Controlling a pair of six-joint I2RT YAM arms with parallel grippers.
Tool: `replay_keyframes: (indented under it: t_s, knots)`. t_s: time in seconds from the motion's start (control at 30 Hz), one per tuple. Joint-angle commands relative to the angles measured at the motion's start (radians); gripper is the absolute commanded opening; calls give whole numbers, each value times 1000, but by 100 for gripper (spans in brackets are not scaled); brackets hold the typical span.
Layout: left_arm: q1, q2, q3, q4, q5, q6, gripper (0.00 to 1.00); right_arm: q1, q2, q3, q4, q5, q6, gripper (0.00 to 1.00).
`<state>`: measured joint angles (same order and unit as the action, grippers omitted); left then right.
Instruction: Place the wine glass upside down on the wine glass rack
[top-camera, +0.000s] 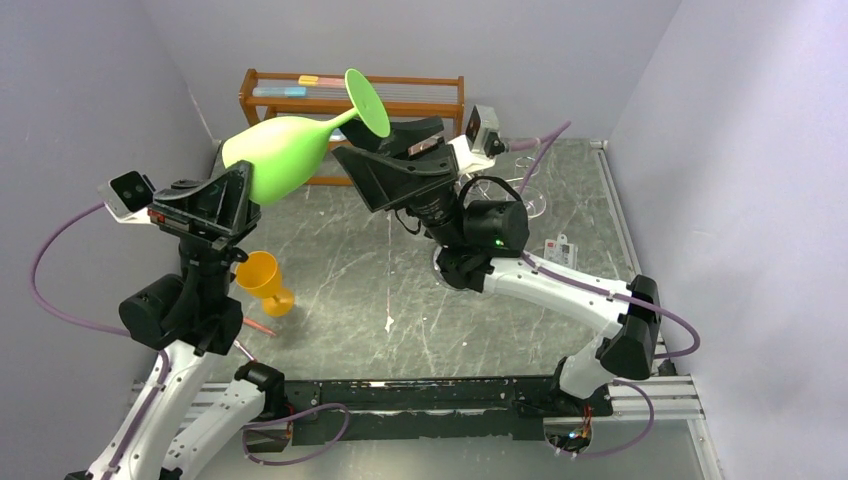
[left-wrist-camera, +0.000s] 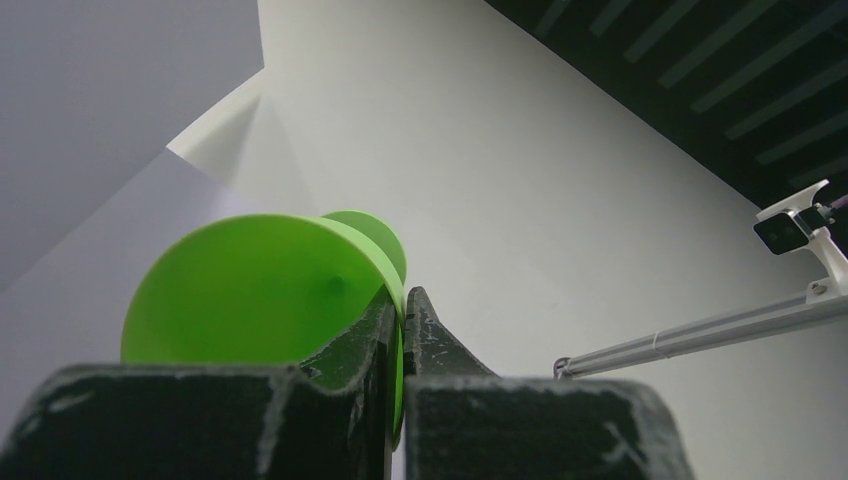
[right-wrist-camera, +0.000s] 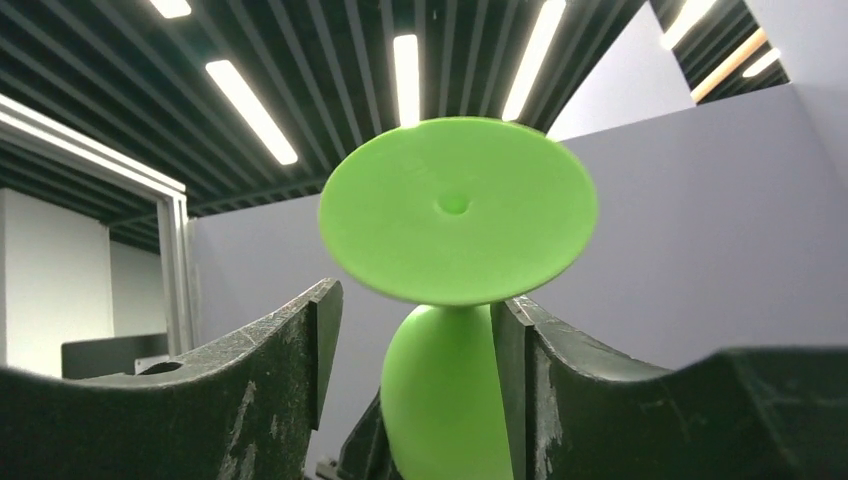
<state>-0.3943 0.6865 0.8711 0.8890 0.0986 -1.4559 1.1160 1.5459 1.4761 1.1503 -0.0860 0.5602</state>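
A lime-green wine glass (top-camera: 285, 150) hangs in the air above the table's back left, lying nearly level with its foot (top-camera: 367, 100) pointing right. My left gripper (top-camera: 247, 183) is shut on the rim of its bowl (left-wrist-camera: 250, 290), and the thin green wall is pinched between the fingers (left-wrist-camera: 432, 330). My right gripper (right-wrist-camera: 415, 300) is open, its fingers either side of the glass just under the round foot (right-wrist-camera: 455, 210); a gap shows at the left finger (right-wrist-camera: 320, 330). The wine glass rack (top-camera: 530, 195) is mostly hidden behind the right arm.
A brown wooden shelf unit (top-camera: 420, 95) stands against the back wall. An orange plastic glass (top-camera: 262, 280) stands on the table by the left arm, with a pink stick (top-camera: 255, 326) near it. A small white device (top-camera: 560, 250) lies at the right.
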Motion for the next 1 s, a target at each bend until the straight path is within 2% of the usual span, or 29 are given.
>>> replay_keyframes:
  t_s: [0.0, 0.2, 0.5, 0.57, 0.67, 0.73, 0.9, 0.97]
  knots:
    - [7, -31, -7, 12, -6, -14, 5, 8, 22, 52, 44, 83, -10, 57]
    - [6, -41, -12, -7, 23, 6, 5, 10, 39, 93, 5, 83, 5, 43]
    - [6, -53, -3, -63, 43, 47, 5, 15, 69, 136, -6, 51, 21, 31]
    - [7, -55, -9, -71, 45, 44, 5, 15, 67, 136, -7, 48, 18, 24]
    - [6, -71, -17, -118, 49, 48, 7, 15, 62, 138, -23, 53, 2, 6]
    - [6, -88, -15, -175, 44, 63, 19, 15, 57, 139, -31, 54, -11, 0]
    - [6, -146, -6, -344, 11, 132, 55, 15, 25, 100, -34, 82, -43, 0]
    - [6, -176, 8, -437, -8, 177, 65, 15, 5, 72, -32, 83, -56, 0]
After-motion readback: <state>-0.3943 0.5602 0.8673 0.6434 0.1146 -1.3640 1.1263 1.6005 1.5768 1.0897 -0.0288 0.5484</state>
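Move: The wine glass (green) is still held at its rim by the left hand; its stem lies about 9 cm right of that hand, 3 cm ahead and 4 cm above. From the open right hand the stem is barely 1 cm ahead, 1 cm left and 1 cm up. The rack stands some 22 cm ahead of the right hand, 16 cm right and 42 cm below; the orange glass is about 14 cm ahead of the left hand, 14 cm left, 50 cm below. Right hand eases 2 cm left, forward and up, pinching the stem; left hand opens, sinking off the rim. ##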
